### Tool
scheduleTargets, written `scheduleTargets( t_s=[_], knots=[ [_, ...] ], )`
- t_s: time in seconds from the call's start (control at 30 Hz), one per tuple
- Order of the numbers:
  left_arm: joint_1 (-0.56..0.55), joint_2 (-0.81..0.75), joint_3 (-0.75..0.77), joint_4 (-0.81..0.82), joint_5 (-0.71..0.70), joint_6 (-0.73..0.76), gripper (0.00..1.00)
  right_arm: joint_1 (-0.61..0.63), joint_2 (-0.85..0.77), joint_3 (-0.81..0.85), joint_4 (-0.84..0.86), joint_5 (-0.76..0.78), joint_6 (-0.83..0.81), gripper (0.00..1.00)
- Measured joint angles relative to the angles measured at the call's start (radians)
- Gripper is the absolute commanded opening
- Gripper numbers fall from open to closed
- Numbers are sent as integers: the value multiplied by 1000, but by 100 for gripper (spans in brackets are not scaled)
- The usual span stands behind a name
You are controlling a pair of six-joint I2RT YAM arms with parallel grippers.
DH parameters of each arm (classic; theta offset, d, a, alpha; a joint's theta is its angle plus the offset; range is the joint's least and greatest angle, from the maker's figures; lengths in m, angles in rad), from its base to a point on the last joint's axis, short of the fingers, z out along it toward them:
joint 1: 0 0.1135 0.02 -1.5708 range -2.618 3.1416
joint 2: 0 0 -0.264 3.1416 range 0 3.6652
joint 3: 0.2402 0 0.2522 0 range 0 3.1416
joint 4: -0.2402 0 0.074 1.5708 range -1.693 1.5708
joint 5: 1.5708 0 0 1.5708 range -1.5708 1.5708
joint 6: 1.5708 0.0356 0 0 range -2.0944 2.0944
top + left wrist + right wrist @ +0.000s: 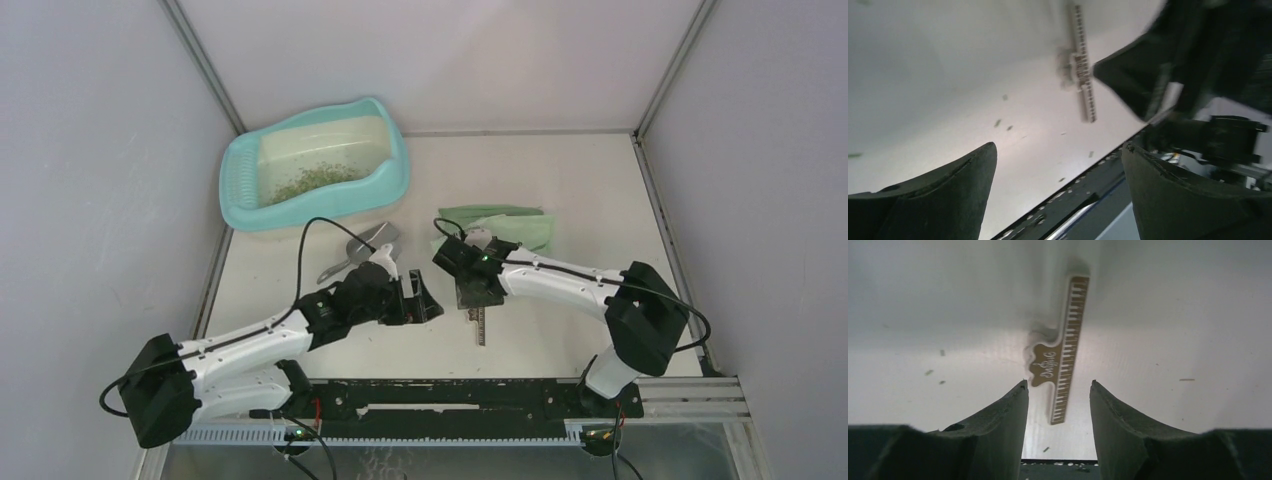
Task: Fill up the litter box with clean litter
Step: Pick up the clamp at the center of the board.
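Observation:
The light turquoise litter box [392, 178] stands at the back left of the table, with a thin patch of green-beige litter [315, 181] on its pale floor. My left gripper [424, 303] [1059, 146] hovers low over the table's middle, well in front of the box, open and holding nothing. My right gripper [479, 294] [1058, 385] is close beside it to the right, also open and empty. It hangs just above a brown bag clip [1063, 365] [481, 326] printed with piano keys, which lies flat on the table.
A grey metal scoop [358, 251] lies between the litter box and my left arm. The flat green bag [502, 226] rests behind my right gripper. A few stray granules [997, 122] [929, 372] dot the table. Grey walls close in both sides.

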Motion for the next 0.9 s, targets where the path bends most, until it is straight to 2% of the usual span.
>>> scheduleTargets(
  t_s=[0.13,0.2,0.4,0.57,0.77,0.9],
  knots=[
    [0,39,2,165,69,-10,96,-25,-7,-89,13,3,0,57],
    [-3,113,9,224,97,-10,92,-61,-43,-149,27,-2,0,56],
    [-34,342,46,296,142,-13,76,-227,-327,-298,51,-13,3,53],
    [-47,471,100,341,166,-21,71,-347,-508,-371,80,-64,-14,53],
    [-47,552,135,391,184,-37,67,-398,-530,-465,122,-147,-33,52],
    [-47,586,168,402,194,-46,56,-402,-530,-505,146,-197,-35,52]
  ],
)
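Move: From the left gripper the clamp lies about 12 cm to the right, 1 cm back and 7 cm down, on the bare table. The green bag lies some 16 cm beyond the clamp and 3 cm right of it; the scoop is about 10 cm ahead of the left gripper and 13 cm to its left. The right gripper, already open and empty, hangs straight over the clamp, roughly 4 cm above it. Clear the right gripper off the clamp, about 11 cm to the right in a dipping, then rising and sinking path, jaws still half open, its wrist turning some 15 degrees clockwise. Meanwhile bring the left gripper about 10 cm right towards the clamp, first up a little, then down to end 5 cm lower, narrowing its wide-open fingers by about a third; stop just short of gripping. ##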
